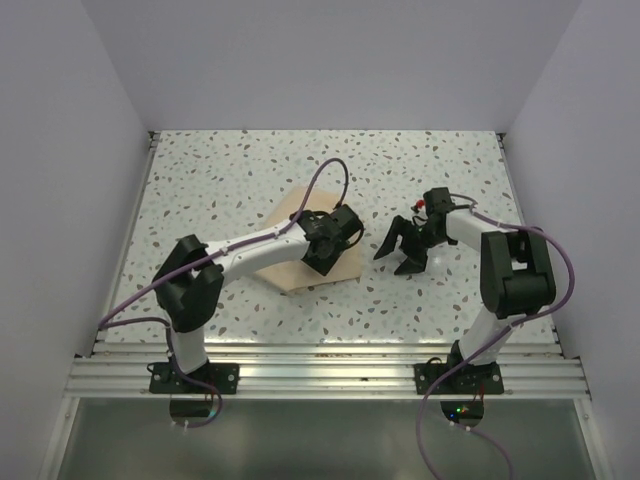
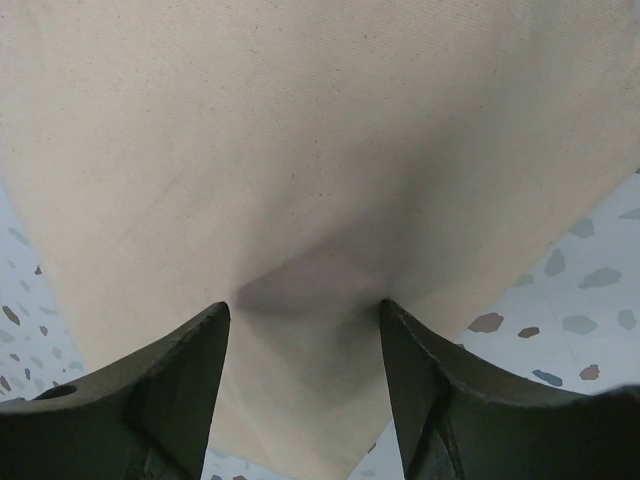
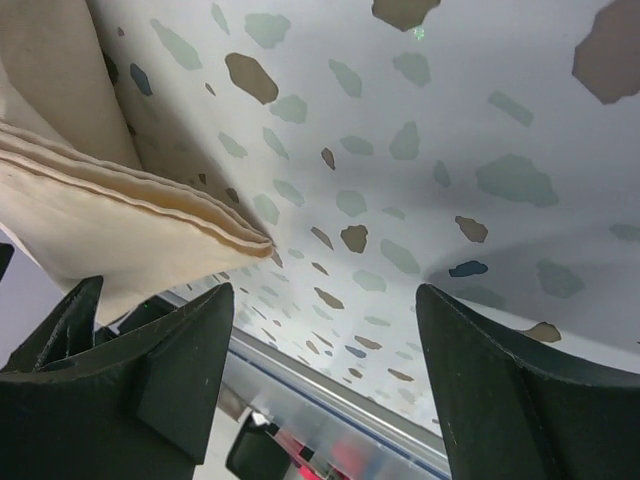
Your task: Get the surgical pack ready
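The surgical pack [image 1: 297, 208] is a tan fabric sheet folded into a small flat bundle, lying in the middle of the speckled table. My left gripper [image 1: 335, 247] hovers over its right part, open. In the left wrist view the fabric [image 2: 320, 150] fills the frame and the left gripper [image 2: 305, 305] has both tips close above the cloth, with nothing pinched. My right gripper [image 1: 398, 252] is open just right of the pack, apart from it. The right wrist view shows the pack's layered folded corner [image 3: 110, 220] to the left of the right gripper [image 3: 325, 290], with bare table between the jaws.
The speckled table [image 1: 200, 180] is enclosed by white walls at the left, right and back. An aluminium rail [image 1: 330, 365] runs along the near edge where both arm bases are bolted. A purple cable [image 1: 335, 170] loops above the left wrist.
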Action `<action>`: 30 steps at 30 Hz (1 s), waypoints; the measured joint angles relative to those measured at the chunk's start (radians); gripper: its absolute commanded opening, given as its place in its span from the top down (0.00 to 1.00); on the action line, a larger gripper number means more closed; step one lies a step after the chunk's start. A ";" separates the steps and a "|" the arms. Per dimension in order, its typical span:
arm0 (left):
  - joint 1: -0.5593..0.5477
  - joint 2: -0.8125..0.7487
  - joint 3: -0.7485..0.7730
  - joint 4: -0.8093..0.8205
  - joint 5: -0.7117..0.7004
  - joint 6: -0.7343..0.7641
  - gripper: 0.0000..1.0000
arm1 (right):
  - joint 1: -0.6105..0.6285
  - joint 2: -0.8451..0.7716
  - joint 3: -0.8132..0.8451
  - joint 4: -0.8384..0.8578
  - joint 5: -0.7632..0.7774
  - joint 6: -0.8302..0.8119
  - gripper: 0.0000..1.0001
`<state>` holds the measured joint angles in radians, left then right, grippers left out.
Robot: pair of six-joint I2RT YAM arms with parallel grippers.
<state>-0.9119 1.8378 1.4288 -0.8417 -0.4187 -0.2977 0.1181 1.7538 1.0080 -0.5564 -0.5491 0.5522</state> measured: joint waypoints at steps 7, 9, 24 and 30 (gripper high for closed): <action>0.000 0.022 0.006 -0.004 -0.016 0.003 0.41 | 0.000 -0.027 -0.022 0.000 0.000 -0.006 0.23; 0.000 0.026 0.006 -0.003 -0.016 0.003 0.47 | 0.002 -0.037 -0.022 0.000 0.000 -0.006 0.23; 0.018 0.049 0.020 -0.004 -0.011 0.032 0.98 | 0.099 -0.042 -0.003 0.006 -0.008 0.021 0.23; 0.024 0.059 0.030 -0.011 -0.005 0.051 1.00 | 0.169 -0.043 0.026 0.051 -0.040 0.095 0.24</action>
<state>-0.8883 1.8965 1.4590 -0.8528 -0.4236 -0.2466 0.2867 1.7111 1.0344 -0.5049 -0.5896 0.6472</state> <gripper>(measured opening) 0.027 0.771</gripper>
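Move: The left hand's open fingers already straddle the cloth patch that they will close on, about 1 cm below and 1 cm ahead of them. The wrap's near corner lies about 5 cm back and 6 cm left of this hand, some 3 cm lower. From the right hand, the wrap's right corner, its aim, lies roughly 7 cm left, 4 cm back and 2 cm lower; the cloth patch is about 15 cm left and 1 cm back. Sinking just over 1 cm and easing about 1 cm forward, the left hand closes its wide fingers almost fully, pinching up a fold of the cloth on top of the pack. The right hand waits nearly still at first, then swings about 6 cm left towards the wrap's right corner, rising some 3 cm, fingers staying wide open. ##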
